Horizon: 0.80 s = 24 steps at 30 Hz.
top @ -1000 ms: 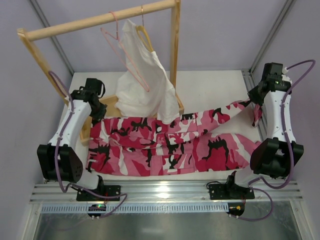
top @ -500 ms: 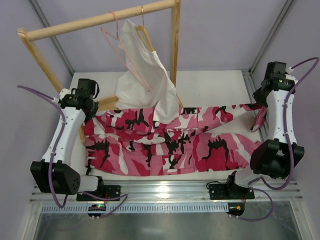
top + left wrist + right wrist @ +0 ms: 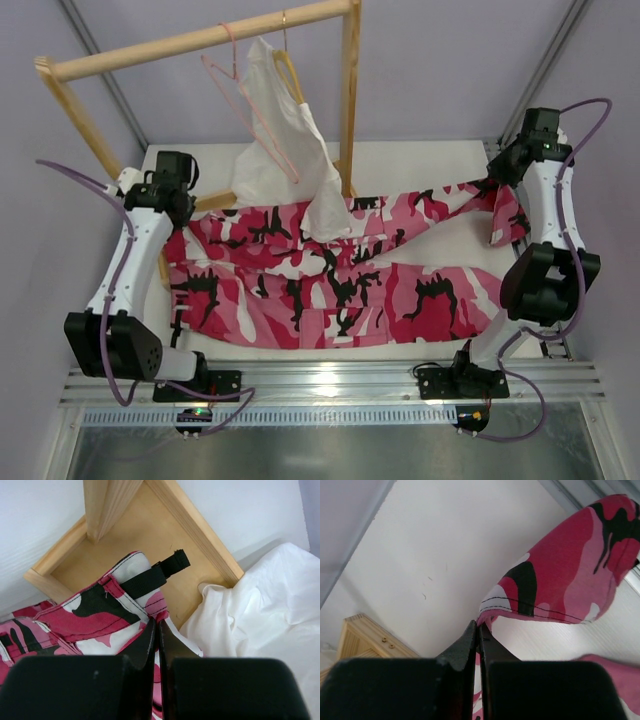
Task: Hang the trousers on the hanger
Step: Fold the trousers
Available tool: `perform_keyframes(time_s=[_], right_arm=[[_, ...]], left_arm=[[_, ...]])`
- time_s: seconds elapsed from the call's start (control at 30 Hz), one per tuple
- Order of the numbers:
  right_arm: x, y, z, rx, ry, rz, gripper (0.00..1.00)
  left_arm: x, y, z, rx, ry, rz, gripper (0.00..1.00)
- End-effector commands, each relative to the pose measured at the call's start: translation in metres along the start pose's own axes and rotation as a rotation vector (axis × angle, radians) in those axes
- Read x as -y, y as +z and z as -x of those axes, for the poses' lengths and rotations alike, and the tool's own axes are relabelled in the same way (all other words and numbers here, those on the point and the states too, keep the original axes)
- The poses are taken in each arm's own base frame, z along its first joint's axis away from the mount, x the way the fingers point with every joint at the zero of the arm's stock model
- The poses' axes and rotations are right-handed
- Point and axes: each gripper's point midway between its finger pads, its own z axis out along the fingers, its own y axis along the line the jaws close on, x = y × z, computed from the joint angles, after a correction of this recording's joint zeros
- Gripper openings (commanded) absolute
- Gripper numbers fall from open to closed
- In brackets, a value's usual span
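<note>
The camouflage trousers (image 3: 340, 285) lie spread across the table, waist at the left and legs to the right. My left gripper (image 3: 184, 218) is shut on the waistband corner (image 3: 95, 617), with its fingertips (image 3: 157, 624) over the rack's wooden base. My right gripper (image 3: 497, 183) is shut on a leg hem (image 3: 560, 587), which it holds off the table; its tips (image 3: 478, 626) pinch the seam. The far leg is stretched between both grippers. The pink wire hanger (image 3: 250, 112) hangs from the rail above, apart from the trousers.
The wooden rack (image 3: 200, 40) stands at the back left, its post (image 3: 348, 100) near the middle. A white garment (image 3: 285, 155) on a tan hanger drapes onto the trousers' far edge and lies just right of my left gripper (image 3: 260, 610). The rack's base corner (image 3: 365, 635) shows.
Both grippers have drawn the trousers' far edge back toward the rack. The left moved outward and back, and the right moved back and slightly left, so the cloth between them is tauter.
</note>
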Motion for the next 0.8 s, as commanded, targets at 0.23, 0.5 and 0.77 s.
perform_keyframes(time_s=[0.23,0.5,0.77], right_arm=[[-0.104,0.051,-0.037,-0.052,-0.103,0.308,0.04],[-0.138,0.109,-0.059,-0.087,-0.081,0.386,0.04],[-0.149,0.139,-0.056,-0.092,-0.088,0.387,0.04]], left_arm=[[0.003,0.008,0.055,0.241,0.025,0.090,0.01],[0.013,0.038,0.041,0.234,0.040,0.080,0.00],[0.014,0.071,0.020,0.201,0.086,0.141,0.01]])
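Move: The open tabletop where the far trouser leg's cuff is taken lies some 14 cm ahead of the right hand, 11 left and 14 below. From that hand, the clothes rack's right post foot is about 8 ahead and 37 left, and the near leg's cuff 23 back and 3 right. The left hand holds the waist corner; the rack's left post foot is roughly 2 ahead of it, 10 left and 13 below. The far leg's cuff, still pinched in the shut right fingers, is swept about 13 cm forward and 11 left towards the open tabletop, sinking some 13 cm, mostly late, as the wrist turns about 20 degrees counter-clockwise. The waist corner stays gripped by the left hand, which goes left first, then forward and down towards the rack's left post foot, about 3 cm each way. ##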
